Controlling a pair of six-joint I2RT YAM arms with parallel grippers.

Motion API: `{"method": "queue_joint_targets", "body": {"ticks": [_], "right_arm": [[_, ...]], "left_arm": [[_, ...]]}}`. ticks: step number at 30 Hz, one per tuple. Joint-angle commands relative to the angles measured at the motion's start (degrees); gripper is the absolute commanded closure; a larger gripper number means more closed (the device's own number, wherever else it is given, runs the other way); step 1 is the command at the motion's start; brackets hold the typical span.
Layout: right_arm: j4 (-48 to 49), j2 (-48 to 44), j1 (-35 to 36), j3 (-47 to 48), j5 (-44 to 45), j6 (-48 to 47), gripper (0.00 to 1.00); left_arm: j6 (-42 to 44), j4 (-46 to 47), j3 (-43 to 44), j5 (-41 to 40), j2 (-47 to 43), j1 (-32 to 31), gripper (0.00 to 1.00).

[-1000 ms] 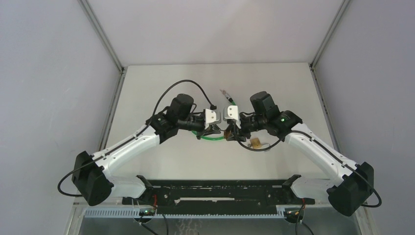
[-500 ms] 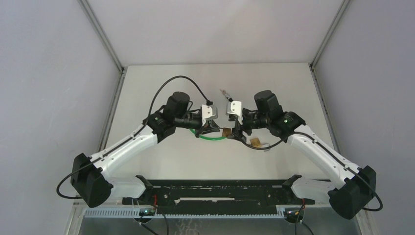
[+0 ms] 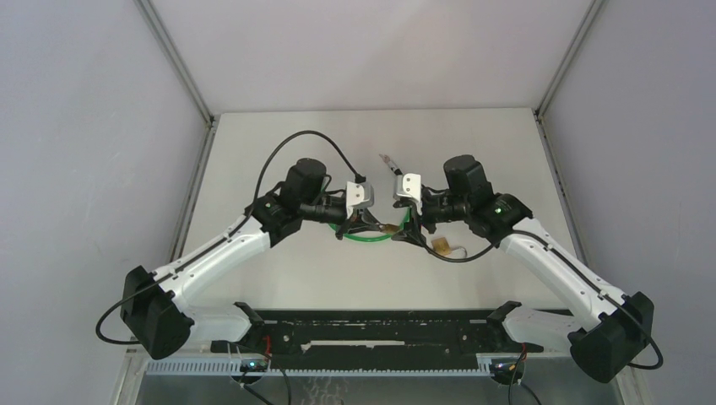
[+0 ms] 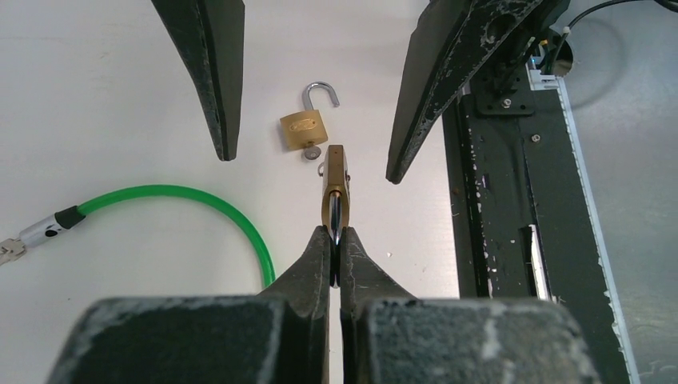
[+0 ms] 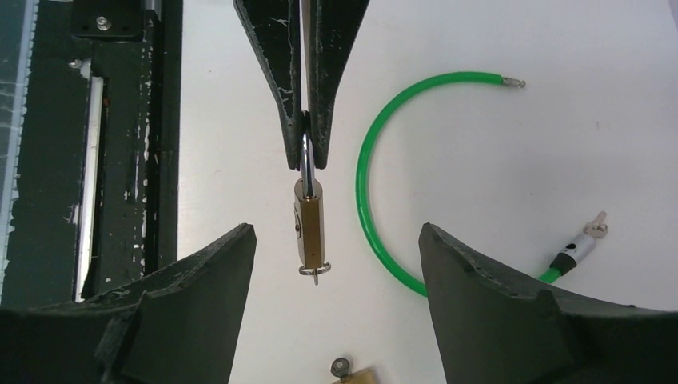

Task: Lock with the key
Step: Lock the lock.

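A brass padlock [image 5: 308, 224] hangs edge-on in the air, with my left gripper [image 4: 336, 234] shut on its steel shackle [image 5: 306, 166]. A small metal ring and stub [image 5: 315, 271], seemingly the key's head, stick out of its bottom end. My right gripper [image 5: 336, 232] is open, its fingers [image 4: 220, 88] standing wide on either side of the padlock's free end without touching it. From above, the held padlock [image 3: 390, 228] sits between the left gripper [image 3: 376, 225] and the right gripper [image 3: 405, 232].
A second brass padlock [image 4: 305, 128] lies flat on the table below, shackle open, also seen from above [image 3: 440, 245]. A green cable [image 3: 365, 239] curves under the grippers, its metal-tipped end [image 5: 580, 244] nearby. A black rail [image 3: 371, 325] runs along the near edge.
My right gripper has opened and risen slightly. The left gripper has kept its hold and risen slightly.
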Motion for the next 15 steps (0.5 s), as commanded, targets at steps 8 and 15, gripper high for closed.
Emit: {"method": "queue_joint_targets", "body": {"ticks": [8, 15], "right_arm": [[0.48, 2.55, -0.94, 0.11, -7.84, 1.69, 0.31], [3.42, 2.60, -1.33, -1.49, -11.20, 4.47, 0.39]], "left_arm": [[-4.10, 6.10, -1.45, 2.57, -4.99, 0.67, 1.00], [-6.57, 9.54, -3.48, 3.26, -6.26, 1.13, 1.00]]}}
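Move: The left fingers still grip the shackle of the lock, its body some 4 cm to their right and about 1 cm lower; the key sticks out of its right end, some 6 cm to the hand's right and 2 cm lower. From the open right hand the lock's body lies about 3 cm left, 2 cm back and roughly level. The other padlock lies on the table about 10 cm to the right of the right hand, straight to its side and some 20 cm below; the green hose's middle is about 12 cm ahead, 10 cm left and 21 cm below. Keeping its pinch on the shackle, the left hand lifts the lock about 3 cm, slowly at first and then faster, with only a slight tilt. The right hand eases back about 1 cm and a little to its left, sinks some 1.5 cm in the later part and rolls slightly, its fingers part-closing but staying clear of the lock as they line up with its body on either side, from below. ##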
